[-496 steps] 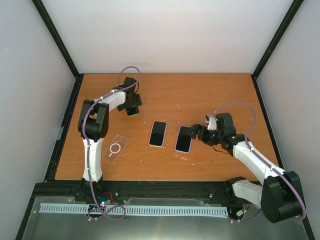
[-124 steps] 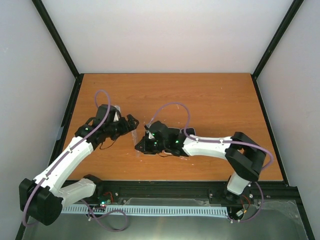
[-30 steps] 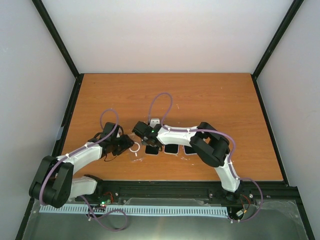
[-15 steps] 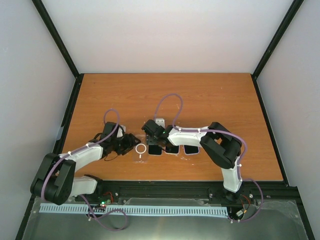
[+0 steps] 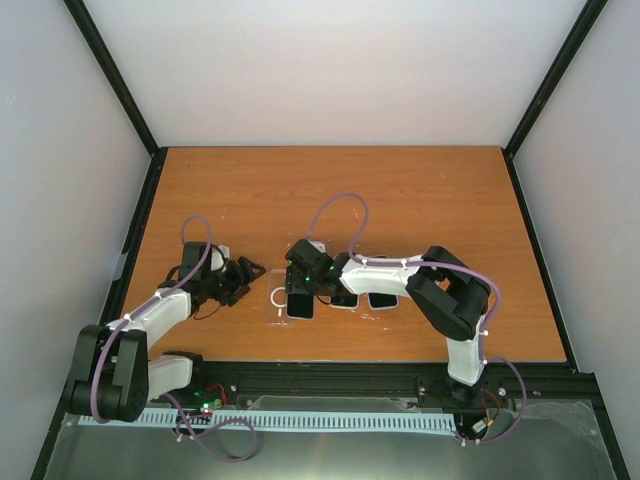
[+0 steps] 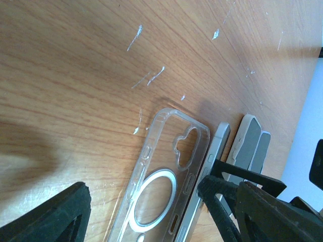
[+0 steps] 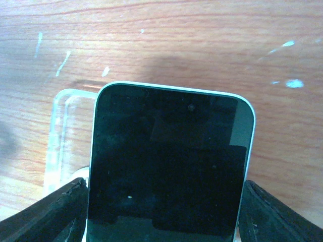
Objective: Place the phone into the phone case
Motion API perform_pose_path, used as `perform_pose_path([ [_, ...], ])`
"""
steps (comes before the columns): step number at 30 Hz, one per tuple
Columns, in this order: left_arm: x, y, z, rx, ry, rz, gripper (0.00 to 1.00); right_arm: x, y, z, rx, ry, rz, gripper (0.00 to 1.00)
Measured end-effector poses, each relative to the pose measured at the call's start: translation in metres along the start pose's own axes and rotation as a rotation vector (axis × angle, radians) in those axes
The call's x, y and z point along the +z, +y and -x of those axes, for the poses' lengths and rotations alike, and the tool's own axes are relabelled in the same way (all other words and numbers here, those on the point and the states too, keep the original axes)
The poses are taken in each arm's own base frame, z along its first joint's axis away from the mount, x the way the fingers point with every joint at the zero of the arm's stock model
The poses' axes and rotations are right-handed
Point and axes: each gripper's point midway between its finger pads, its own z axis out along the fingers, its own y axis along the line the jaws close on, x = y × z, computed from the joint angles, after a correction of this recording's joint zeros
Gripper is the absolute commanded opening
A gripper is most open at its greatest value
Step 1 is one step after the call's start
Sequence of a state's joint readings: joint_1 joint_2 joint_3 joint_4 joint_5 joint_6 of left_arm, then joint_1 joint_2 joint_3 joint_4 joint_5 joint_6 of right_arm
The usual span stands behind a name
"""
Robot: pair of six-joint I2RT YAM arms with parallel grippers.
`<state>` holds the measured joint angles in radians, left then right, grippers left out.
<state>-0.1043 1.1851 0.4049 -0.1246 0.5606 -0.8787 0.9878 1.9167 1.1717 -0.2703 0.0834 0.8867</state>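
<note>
The dark-screened phone point(image 7: 169, 161) lies flat between the pads of my right gripper point(image 7: 166, 206), which is shut on its long sides. In the top view the phone point(image 5: 299, 300) sits at the right edge of the clear phone case point(image 5: 277, 297), partly over it, with the right gripper point(image 5: 300, 280) just behind. The case point(image 6: 161, 186) has a white ring and a camera cut-out, and it lies on the table just right of the wide-apart fingers of my open left gripper point(image 6: 141, 217). The phone's silver edge point(image 6: 208, 174) runs along the case's right side. The left gripper point(image 5: 250, 272) stands just left of the case.
Two more phones point(image 5: 343, 298) point(image 5: 381, 299) lie side by side right of the held one, under the right arm. Their edges point(image 6: 247, 146) show in the left wrist view. White scratches mark the wooden table point(image 5: 400, 200). Black frame rails border it.
My left gripper is open and now stands just left of the case. The right gripper has brought the phone leftward against the case.
</note>
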Motion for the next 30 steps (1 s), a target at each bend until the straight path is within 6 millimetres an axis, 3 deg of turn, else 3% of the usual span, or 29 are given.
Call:
perform_pose_path([
  [9, -0.005, 0.005, -0.005, -0.01, 0.001, -0.013, 0.79, -0.003, 0.039, -0.006, 0.069, 0.001, 0.139, 0.6],
  [16, -0.004, 0.009, -0.011, -0.019, 0.019, -0.013, 0.79, -0.006, 0.056, -0.002, 0.114, -0.023, 0.201, 0.6],
  [30, -0.003, 0.016, -0.022, -0.029, 0.049, -0.015, 0.76, 0.008, 0.052, -0.001, 0.117, -0.047, 0.182, 0.6],
])
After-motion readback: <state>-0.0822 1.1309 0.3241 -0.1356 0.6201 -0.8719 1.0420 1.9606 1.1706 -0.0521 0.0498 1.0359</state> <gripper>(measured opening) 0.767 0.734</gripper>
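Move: The clear phone case lies on the table about 5 cm left of the right hand, which already grips a phone, and 3 cm back and 4 cm below. The nearer cased phone stands some 12 cm to that hand's right, and the farther cased phone about 21 cm right, both level with it fore and aft and 4 cm below. From the left hand, empty and open, the clear case is about 6 cm right, 3 cm back and 5 cm below. Right hand arcs the phone about 5 cm left over the case, left edge tilting up; left draws back. ##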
